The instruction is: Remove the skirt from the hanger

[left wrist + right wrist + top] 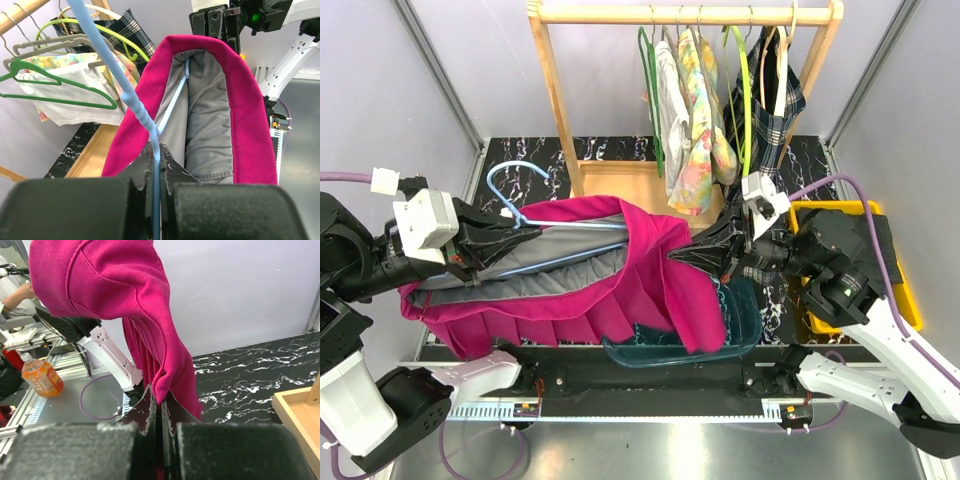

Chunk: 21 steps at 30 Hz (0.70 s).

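Observation:
A magenta skirt (650,270) with grey lining hangs stretched between both arms on a light-blue hanger (515,185). My left gripper (505,245) is at the skirt's left end. In the left wrist view it (159,155) is shut on the blue hanger (135,107) wire, just below where the wire enters the skirt's waistband (245,115). My right gripper (685,255) is at the skirt's right end. The right wrist view shows it (161,400) shut on a fold of the skirt (115,285), which drapes above and in front of the jaws.
A wooden rack (555,90) at the back holds several garments on hangers (690,110). A teal bin (745,320) lies under the skirt's right end, and a yellow bin (905,300) sits behind the right arm. An orange bottle (42,377) stands off the table.

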Each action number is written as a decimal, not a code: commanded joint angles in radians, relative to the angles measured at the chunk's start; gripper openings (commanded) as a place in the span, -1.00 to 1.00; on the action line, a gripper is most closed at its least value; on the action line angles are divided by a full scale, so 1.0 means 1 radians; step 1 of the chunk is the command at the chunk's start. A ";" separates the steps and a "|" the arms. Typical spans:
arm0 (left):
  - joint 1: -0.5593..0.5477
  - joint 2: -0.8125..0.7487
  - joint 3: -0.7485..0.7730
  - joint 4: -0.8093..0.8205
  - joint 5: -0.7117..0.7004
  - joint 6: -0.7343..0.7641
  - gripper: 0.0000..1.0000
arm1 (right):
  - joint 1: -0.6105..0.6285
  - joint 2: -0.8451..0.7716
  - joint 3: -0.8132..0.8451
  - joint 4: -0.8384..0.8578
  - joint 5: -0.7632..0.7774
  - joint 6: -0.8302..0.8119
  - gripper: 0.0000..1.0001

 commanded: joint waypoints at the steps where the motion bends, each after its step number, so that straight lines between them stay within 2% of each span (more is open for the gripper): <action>1: -0.003 -0.014 0.014 0.188 -0.052 -0.014 -0.95 | -0.001 -0.045 0.048 -0.023 0.065 -0.065 -1.00; 12: -0.002 -0.080 -0.018 0.194 -0.184 0.028 -1.00 | -0.001 -0.214 0.073 -0.115 0.614 -0.235 -1.00; 21: -0.003 -0.123 -0.048 0.193 -0.270 0.066 -1.00 | -0.001 -0.286 -0.001 -0.117 0.968 -0.318 -1.00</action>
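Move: My right hand has the skirt's waistband corner pinched; the hanger's far end sits inside the skirt about 7 cm to its left and 3 cm ahead, at roughly its height. Below this hand the blue bin stands some 5 cm ahead and 4 cm to the right; the floral garment hangs about 27 cm ahead and 6 cm right. My left hand grips the hanger near its neck, with that far end about 13 cm to its right and level with it. Keeping my pinch on the waistband, I draw the skirt corner away from my left hand, about 10 cm to the right, also bringing it some 4 cm forward and up while the wrist swings about 35 degrees clockwise. My left hand keeps its grip on the hanger and only drifts a little forward and left. ##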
